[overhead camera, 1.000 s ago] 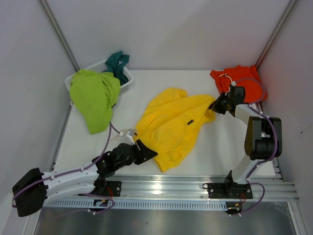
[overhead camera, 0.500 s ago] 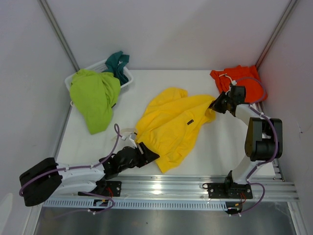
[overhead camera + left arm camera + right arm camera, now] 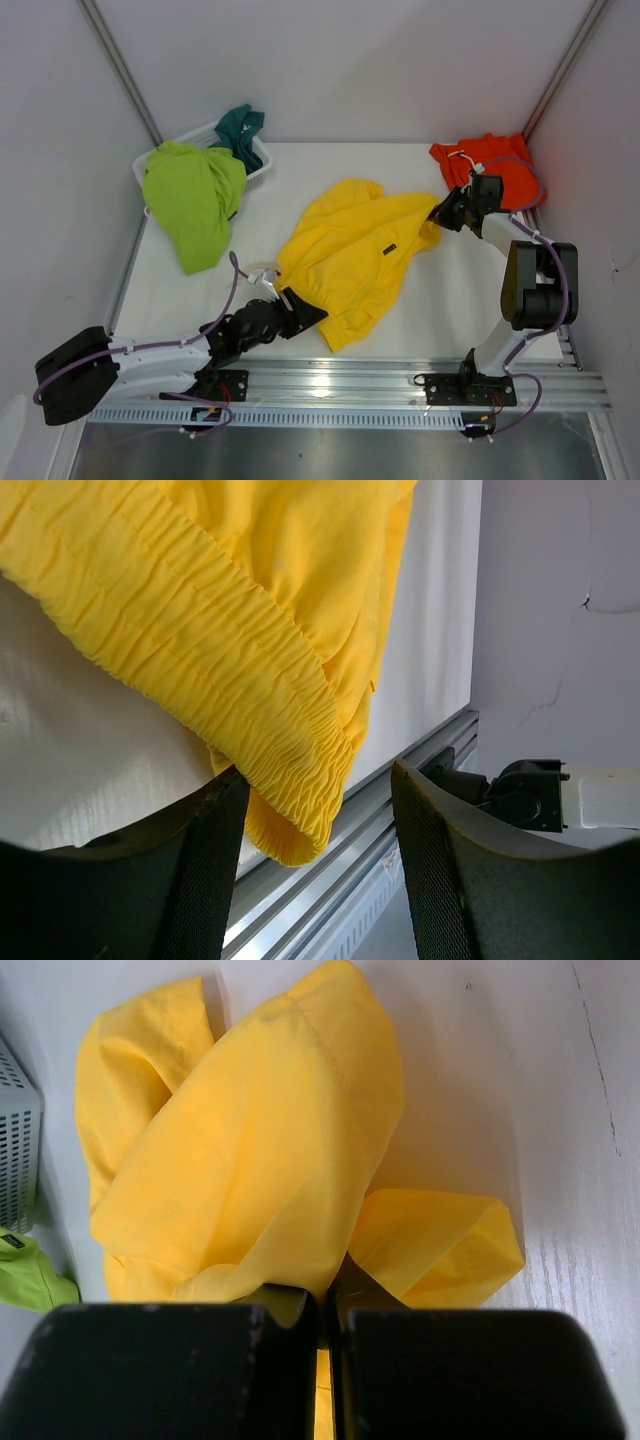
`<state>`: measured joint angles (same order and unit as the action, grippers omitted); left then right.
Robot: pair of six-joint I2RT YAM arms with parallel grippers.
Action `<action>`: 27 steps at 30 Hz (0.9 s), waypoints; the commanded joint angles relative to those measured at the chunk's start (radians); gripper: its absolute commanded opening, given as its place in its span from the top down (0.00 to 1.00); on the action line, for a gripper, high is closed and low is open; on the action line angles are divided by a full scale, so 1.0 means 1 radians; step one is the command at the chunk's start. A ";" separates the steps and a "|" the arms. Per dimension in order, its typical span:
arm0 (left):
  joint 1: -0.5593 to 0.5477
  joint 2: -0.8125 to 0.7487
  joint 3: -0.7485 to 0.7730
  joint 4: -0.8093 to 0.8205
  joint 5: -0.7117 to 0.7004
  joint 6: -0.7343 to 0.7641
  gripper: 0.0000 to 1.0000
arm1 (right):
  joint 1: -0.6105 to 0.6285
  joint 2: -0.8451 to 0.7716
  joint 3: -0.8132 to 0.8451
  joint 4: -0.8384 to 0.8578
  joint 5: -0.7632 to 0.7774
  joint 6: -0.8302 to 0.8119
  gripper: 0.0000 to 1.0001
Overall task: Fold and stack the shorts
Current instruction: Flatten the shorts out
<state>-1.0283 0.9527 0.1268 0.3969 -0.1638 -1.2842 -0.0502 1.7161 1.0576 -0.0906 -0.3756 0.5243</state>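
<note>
The yellow shorts lie spread in the middle of the table. My left gripper is open at their near left edge. In the left wrist view the ruched waistband hangs between the spread fingers of the left gripper, against the left one. My right gripper is shut on the far right corner of the yellow shorts, with fabric pinched between the right gripper's fingers. The orange shorts lie at the back right. The lime-green shorts drape over the basket, with the teal ones behind them.
The white plastic basket stands at the back left; its side shows in the right wrist view. The metal rail runs along the near edge. Walls close in the left, right and back.
My left arm's rear links shifted a little while its gripper stayed at the waistband. The right arm and the shorts have not moved.
</note>
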 commanded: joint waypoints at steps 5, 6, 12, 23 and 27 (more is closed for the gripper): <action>-0.010 0.012 0.014 0.118 -0.098 -0.003 0.41 | -0.005 -0.039 -0.005 0.046 -0.016 0.013 1.00; -0.009 0.002 0.011 0.122 -0.117 0.015 0.43 | -0.005 -0.041 -0.005 0.046 -0.017 0.013 1.00; -0.007 -0.022 0.053 0.074 -0.203 0.059 0.53 | -0.005 -0.049 -0.010 0.051 -0.025 0.016 1.00; -0.006 0.228 0.074 0.286 -0.053 0.054 0.90 | -0.010 -0.069 0.010 -0.007 -0.014 -0.021 1.00; 0.017 0.247 0.047 0.335 -0.039 0.031 1.00 | -0.014 -0.087 0.024 -0.061 0.012 -0.044 1.00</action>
<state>-1.0275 1.2022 0.1631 0.6182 -0.2291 -1.2518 -0.0555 1.6840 1.0473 -0.1108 -0.3809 0.5179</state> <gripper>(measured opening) 0.010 0.010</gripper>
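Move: The waistband end of the yellow shorts lies between the open left fingers, its pinch spot about 2 cm ahead, 1 cm right and 2 cm below. From this hand, the dark label is some 18 cm ahead and 16 cm right, and the far edge, already held by the right gripper, about 29 cm ahead and 27 cm right. From the right gripper, that waistband end is roughly 27 cm back and 26 cm left. Bring the open left gripper forward about 3 cm along the waistband end while lifting it nearly 2 cm, then dip about 3 cm and slide 2 cm right, shutting the fingers from a bit over half open to pinch the yellow band. Keep the right gripper closed on the far edge, almost still. ##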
